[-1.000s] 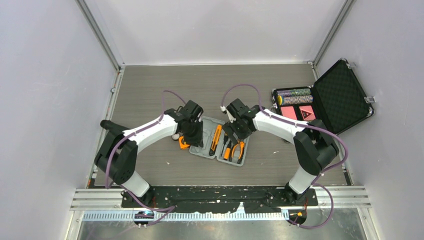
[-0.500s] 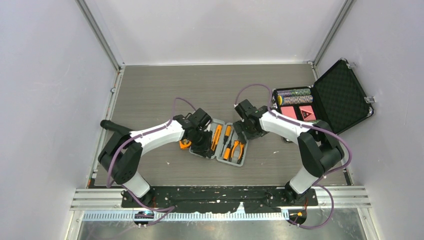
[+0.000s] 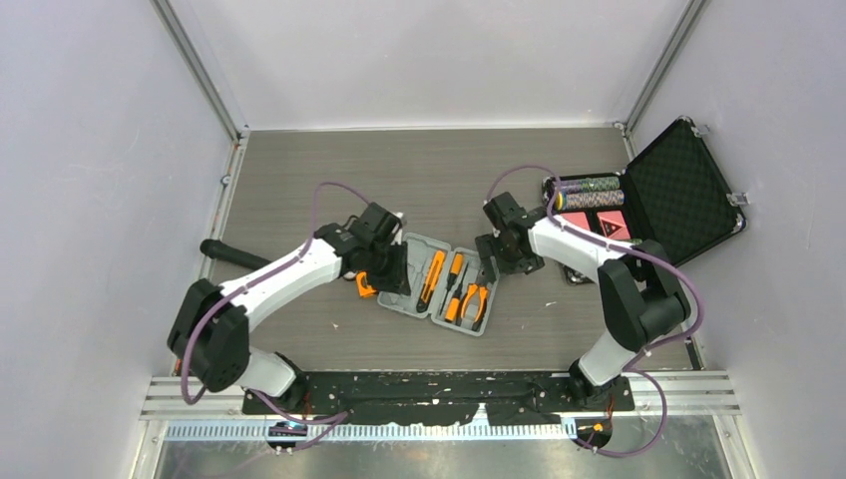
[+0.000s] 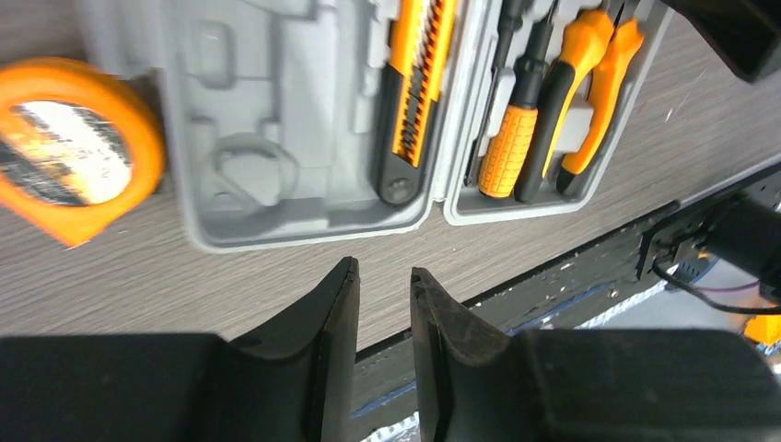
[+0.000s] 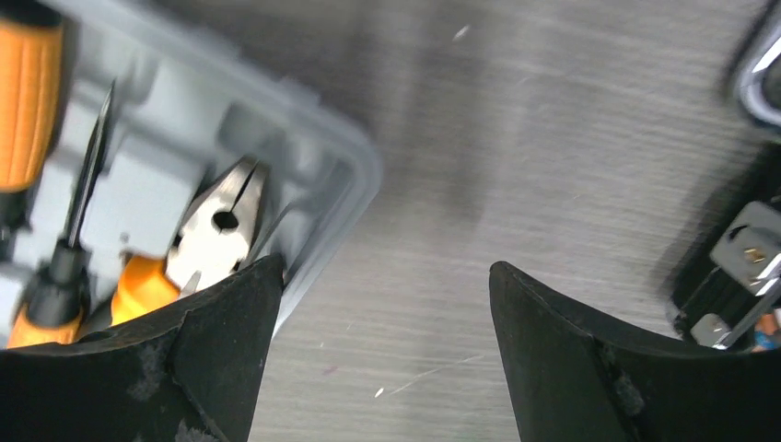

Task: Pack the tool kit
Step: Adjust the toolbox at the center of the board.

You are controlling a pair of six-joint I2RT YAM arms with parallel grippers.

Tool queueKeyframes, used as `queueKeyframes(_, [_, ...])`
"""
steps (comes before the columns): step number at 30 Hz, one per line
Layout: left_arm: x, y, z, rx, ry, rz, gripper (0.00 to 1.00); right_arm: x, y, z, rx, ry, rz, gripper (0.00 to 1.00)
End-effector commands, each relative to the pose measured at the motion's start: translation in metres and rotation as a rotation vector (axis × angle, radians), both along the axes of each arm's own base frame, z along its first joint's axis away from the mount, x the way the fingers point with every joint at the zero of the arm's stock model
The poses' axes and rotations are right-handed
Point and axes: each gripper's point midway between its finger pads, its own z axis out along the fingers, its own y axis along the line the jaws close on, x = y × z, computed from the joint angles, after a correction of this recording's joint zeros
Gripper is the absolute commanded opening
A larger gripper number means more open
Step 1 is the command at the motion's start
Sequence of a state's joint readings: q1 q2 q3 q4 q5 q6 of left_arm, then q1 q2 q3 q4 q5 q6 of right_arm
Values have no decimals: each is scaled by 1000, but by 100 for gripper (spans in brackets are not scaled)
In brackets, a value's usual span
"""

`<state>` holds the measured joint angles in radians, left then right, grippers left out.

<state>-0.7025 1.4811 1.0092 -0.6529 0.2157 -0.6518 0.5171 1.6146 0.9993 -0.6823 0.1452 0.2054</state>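
The grey tool kit case [image 3: 431, 317] lies open on the table between both arms. An orange utility knife [image 4: 419, 83] sits in its left half. An orange-handled screwdriver [image 4: 511, 138] and the pliers [image 4: 589, 101] sit in the right half. The orange tape measure [image 4: 64, 147] lies on the table just outside the case's left edge, and a moulded slot beside it holds nothing. My left gripper [image 4: 382, 267] hangs over the case's left edge with its jaws a narrow gap apart and nothing between them. My right gripper [image 5: 385, 267] stands wide open beside the case's right corner [image 5: 341, 212], near the pliers' head [image 5: 216, 230].
A larger black foam-lined case [image 3: 678, 190] stands open at the right, with poker chips [image 3: 589, 190] in it. Its metal latch [image 5: 741, 253] shows close to my right finger. The black base rail [image 3: 439, 394] runs along the table's near edge.
The right gripper has pulled back to the right, off the case and onto bare table. The left gripper moved right over the case, then came back to its left edge.
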Motion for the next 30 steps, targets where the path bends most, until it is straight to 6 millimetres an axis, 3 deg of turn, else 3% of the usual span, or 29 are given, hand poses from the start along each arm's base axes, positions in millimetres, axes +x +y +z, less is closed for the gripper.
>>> queueKeyframes(1, [22,30,29,15,-121,81,28,35,-34,-1,-91,-44,-123,86])
queueKeyframes(5, [30,54,34,31,-153,137,28,67,-41,1,-123,-86,-158,86])
queueKeyframes(13, [31,83,32,60,-187,211,28,140,-35,13,-166,-177,-113,86])
queueKeyframes(18, [32,98,27,84,-188,261,28,172,-8,37,-69,-242,-8,83])
queueKeyframes(21, [35,105,25,111,-187,297,28,174,6,59,11,-276,20,81])
queueKeyframes(24, [40,110,23,144,-189,325,30,165,18,97,117,-349,42,81])
queueKeyframes(30, [50,113,21,202,-172,339,34,125,31,179,348,-544,71,83])
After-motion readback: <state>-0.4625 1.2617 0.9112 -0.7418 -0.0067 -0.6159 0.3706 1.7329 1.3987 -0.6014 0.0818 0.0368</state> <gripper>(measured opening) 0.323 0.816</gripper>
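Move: The toolbox lies open; its middle is some 16 cm left of the right hand and about 3 cm back, nearly at finger height. The pliers in its right half are about 9 cm left and 7 cm back of that hand, and the chip case some 22 cm to its right and 9 cm ahead. From the left hand, the tape measure is about 8 cm left, 2 cm ahead and 5 cm below, while the toolbox's middle is 10 cm right, 2 cm ahead and 5 cm below. The right hand, fingers kept wide and the left one at the toolbox's far right corner, sweeps forward about 15 cm, bearing slightly right at first and dragging that corner along to square the toolbox, then climbs some 8 cm clear beyond its far edge, the fingertips tilting forward. The left hand, already off the toolbox, lifts briefly and swings about 11 cm left and a little forward, turning counter-clockwise and sinking again towards the tape measure, its fingers still nearly shut. ##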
